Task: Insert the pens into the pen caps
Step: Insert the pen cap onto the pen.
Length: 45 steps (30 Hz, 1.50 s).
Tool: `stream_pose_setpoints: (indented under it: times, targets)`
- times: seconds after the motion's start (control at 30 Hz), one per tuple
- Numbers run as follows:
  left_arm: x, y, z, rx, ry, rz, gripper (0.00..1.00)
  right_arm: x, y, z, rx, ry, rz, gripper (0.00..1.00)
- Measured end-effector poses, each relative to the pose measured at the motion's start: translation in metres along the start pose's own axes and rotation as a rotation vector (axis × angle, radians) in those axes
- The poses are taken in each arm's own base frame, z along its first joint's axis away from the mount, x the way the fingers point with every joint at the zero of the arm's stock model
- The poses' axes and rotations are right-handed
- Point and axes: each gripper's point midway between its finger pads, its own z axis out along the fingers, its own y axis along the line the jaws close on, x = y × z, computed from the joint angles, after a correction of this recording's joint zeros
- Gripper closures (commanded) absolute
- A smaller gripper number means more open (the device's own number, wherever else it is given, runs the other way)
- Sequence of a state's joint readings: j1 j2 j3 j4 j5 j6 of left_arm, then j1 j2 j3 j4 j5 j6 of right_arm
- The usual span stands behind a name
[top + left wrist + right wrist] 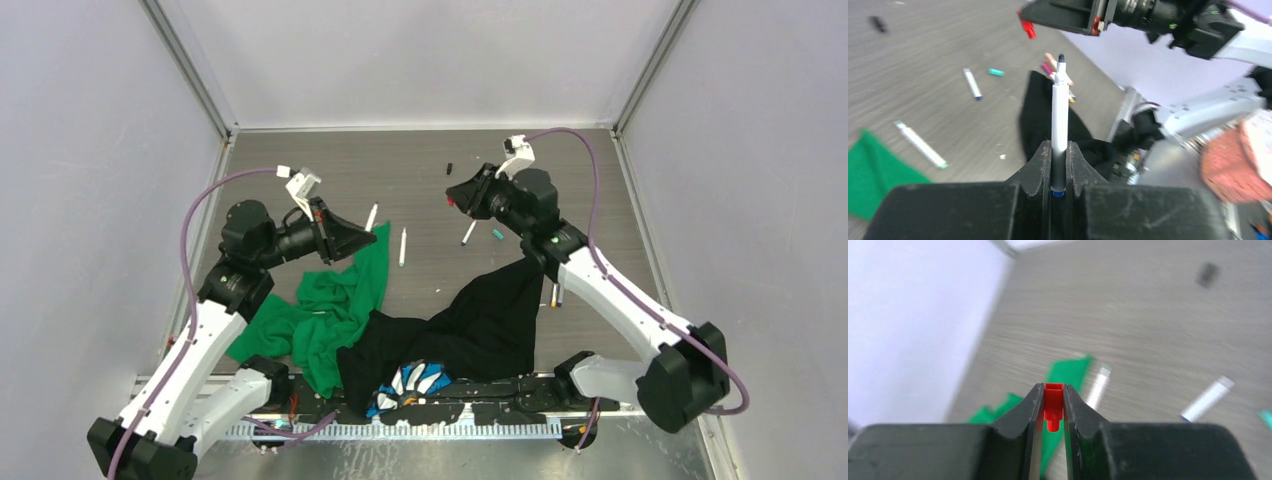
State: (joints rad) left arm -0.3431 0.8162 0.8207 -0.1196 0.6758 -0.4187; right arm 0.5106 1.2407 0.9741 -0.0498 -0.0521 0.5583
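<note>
My left gripper is shut on a white-barrelled pen with a dark tip and a blue rear end. The pen sits crosswise in the jaws, its tip toward the back of the table. My right gripper is shut on a red pen cap, which also shows in the left wrist view. Both grippers are raised above the table and well apart. On the table lie a pen, a blue-ended pen, a teal cap and a black cap.
A green cloth lies under and in front of the left gripper. A black cloth lies in the near middle, with a blue-and-white item at its near edge. More pens lie by the black cloth's right edge.
</note>
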Motion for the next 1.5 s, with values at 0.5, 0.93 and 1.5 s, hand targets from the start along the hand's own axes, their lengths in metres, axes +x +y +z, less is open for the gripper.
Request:
stream_pose_setpoints:
  times: [0.5, 0.93, 1.5]
  targets:
    - [0.004, -0.058, -0.002, 0.358, 0.075, -0.021, 1.00, -0.046, 0.178, -0.077, -0.838, -0.344, 0.158, 0.99]
    - [0.003, -0.059, -0.003, 0.356, 0.070, -0.020, 1.00, -0.040, 0.196, -0.081, -0.925, -0.354, 0.195, 0.99]
    - [-0.001, -0.056, -0.003, 0.328, 0.048, -0.009, 1.00, -0.029, 0.206, -0.085, -0.953, -0.324, 0.183, 0.99]
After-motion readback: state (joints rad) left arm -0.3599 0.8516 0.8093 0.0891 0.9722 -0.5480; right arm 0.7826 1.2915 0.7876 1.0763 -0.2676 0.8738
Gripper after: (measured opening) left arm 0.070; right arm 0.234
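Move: The left hand holds the white pen nib up, and the red cap it is meant for sits in the right hand's fingers, about 13 cm ahead of the left hand, 16 cm to its right and 6 cm lower. From the right hand the held pen's middle is roughly 10 cm back, 16 cm left and 8 cm up. On the table some 24 cm below the right hand lie the green-ended pen, 2 cm ahead and 8 cm left, the blue-ended pen, 5 cm ahead and 5 cm right, and the teal cap, 5 cm ahead and 11 cm right. The right hand keeps its pinch on the red cap and carries it quickly up some 16 cm while sweeping left and back about 11 cm each, rolling and tilting so that its fingers swing from forward-left and slightly down to mostly left and upward, then creeps level the last couple of centimetres left and back to bring the cap's mouth over the pen's nib. Meanwhile the left hand, still gripping the pen by its lower end, draws back about 4 cm, shifts a little right and up, turns some 20 degrees clockwise, and then all but holds there to present the nib. ##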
